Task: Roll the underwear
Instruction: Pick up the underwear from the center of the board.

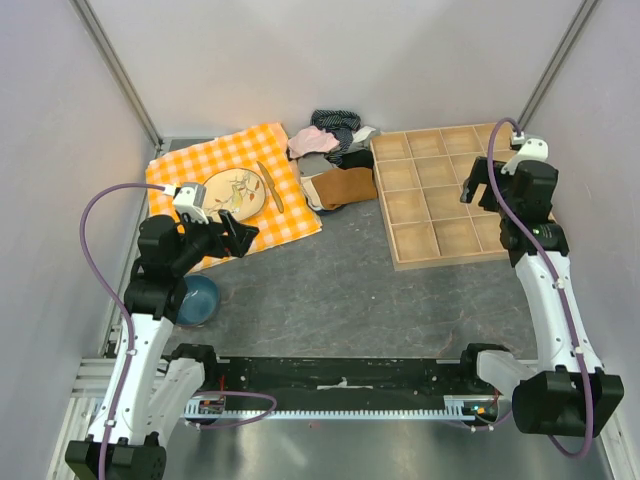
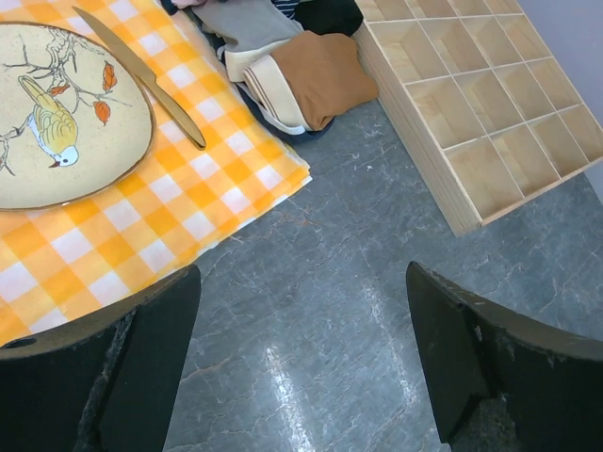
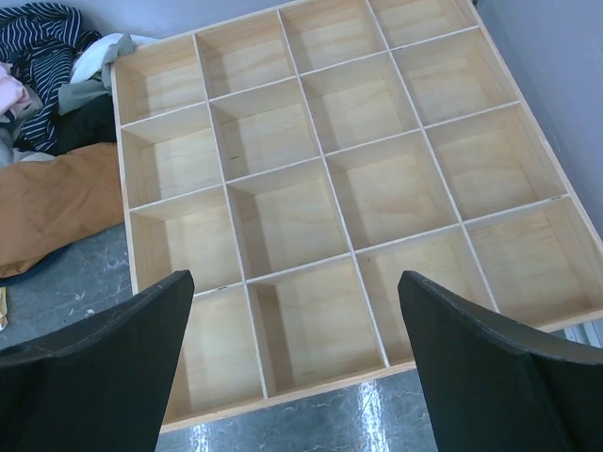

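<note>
The rust-brown underwear (image 1: 345, 187) with a cream edge lies at the front of a clothes pile at the table's back middle. It also shows in the left wrist view (image 2: 323, 77) and at the left edge of the right wrist view (image 3: 52, 207). My left gripper (image 1: 243, 238) is open and empty, raised over the checked cloth's front edge, left of the underwear. In its own view the left gripper (image 2: 301, 363) hangs over bare grey table. My right gripper (image 1: 483, 184) is open and empty above the wooden tray; in its own view the right gripper (image 3: 294, 367) hangs over the tray's compartments.
An orange-and-white checked cloth (image 1: 285, 215) holds a bird-pattern plate (image 1: 238, 192) and a wooden knife (image 1: 270, 186). A navy-and-white garment (image 1: 335, 122), a pink cloth (image 1: 311, 141) and other clothes lie behind the underwear. A wooden compartment tray (image 1: 440, 260) sits at right. A blue bowl (image 1: 197, 300) stands at front left.
</note>
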Motion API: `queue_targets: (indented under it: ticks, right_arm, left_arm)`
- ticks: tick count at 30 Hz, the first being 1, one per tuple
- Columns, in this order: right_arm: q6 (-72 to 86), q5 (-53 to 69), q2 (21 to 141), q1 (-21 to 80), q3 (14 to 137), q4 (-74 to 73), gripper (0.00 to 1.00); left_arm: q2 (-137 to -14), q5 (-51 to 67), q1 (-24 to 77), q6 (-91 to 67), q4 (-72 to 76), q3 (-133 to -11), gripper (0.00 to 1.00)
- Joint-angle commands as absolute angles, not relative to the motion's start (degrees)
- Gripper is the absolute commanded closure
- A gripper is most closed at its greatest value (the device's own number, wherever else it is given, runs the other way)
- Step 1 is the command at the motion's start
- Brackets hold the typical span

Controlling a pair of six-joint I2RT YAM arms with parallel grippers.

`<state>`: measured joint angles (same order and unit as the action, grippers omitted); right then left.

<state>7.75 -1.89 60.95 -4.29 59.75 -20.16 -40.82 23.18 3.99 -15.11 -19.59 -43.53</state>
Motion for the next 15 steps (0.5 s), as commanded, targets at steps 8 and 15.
queue_targets:
  ticks: [8,15]
  right_arm:
    - [-7.27,18.44,68.55,-0.27,65.39,-16.52,0.02]
    - [-26.88,20.13,84.24,17.37,78.27,-29.34,0.02]
  left_arm:
    - [-40.61,28.3,3.87,-14.06,-16.52,-44.65,0.05]
    - [-41.13,28.83,3.96,-13.89,-16.26,-44.39,0.05]
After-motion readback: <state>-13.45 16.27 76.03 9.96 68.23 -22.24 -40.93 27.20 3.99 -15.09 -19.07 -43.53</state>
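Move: The brown underwear, front of the clothes pile, lies about 16 cm ahead of the right gripper, some 24 cm to its left and roughly 24 cm below. The middle of the wooden organizer is about 13 cm ahead and 5 cm right; the black garment stands 24 cm ahead, 20 cm left, the cream-and-navy one 16 cm ahead, 32 cm left. From the left gripper the brown underwear is some 25 cm ahead and 18 cm right. Swing the right gripper left over the front of the wooden organizer towards the brown underwear, about 13 cm, starting gently forward and then speeding up, with some 3 cm of forward reach and a 3 cm dip late on. Meanwhile turn the wrist about 40 degrees counter-clockwise so the wide-open fingers come round to point at the pile; touch nothing yet. ##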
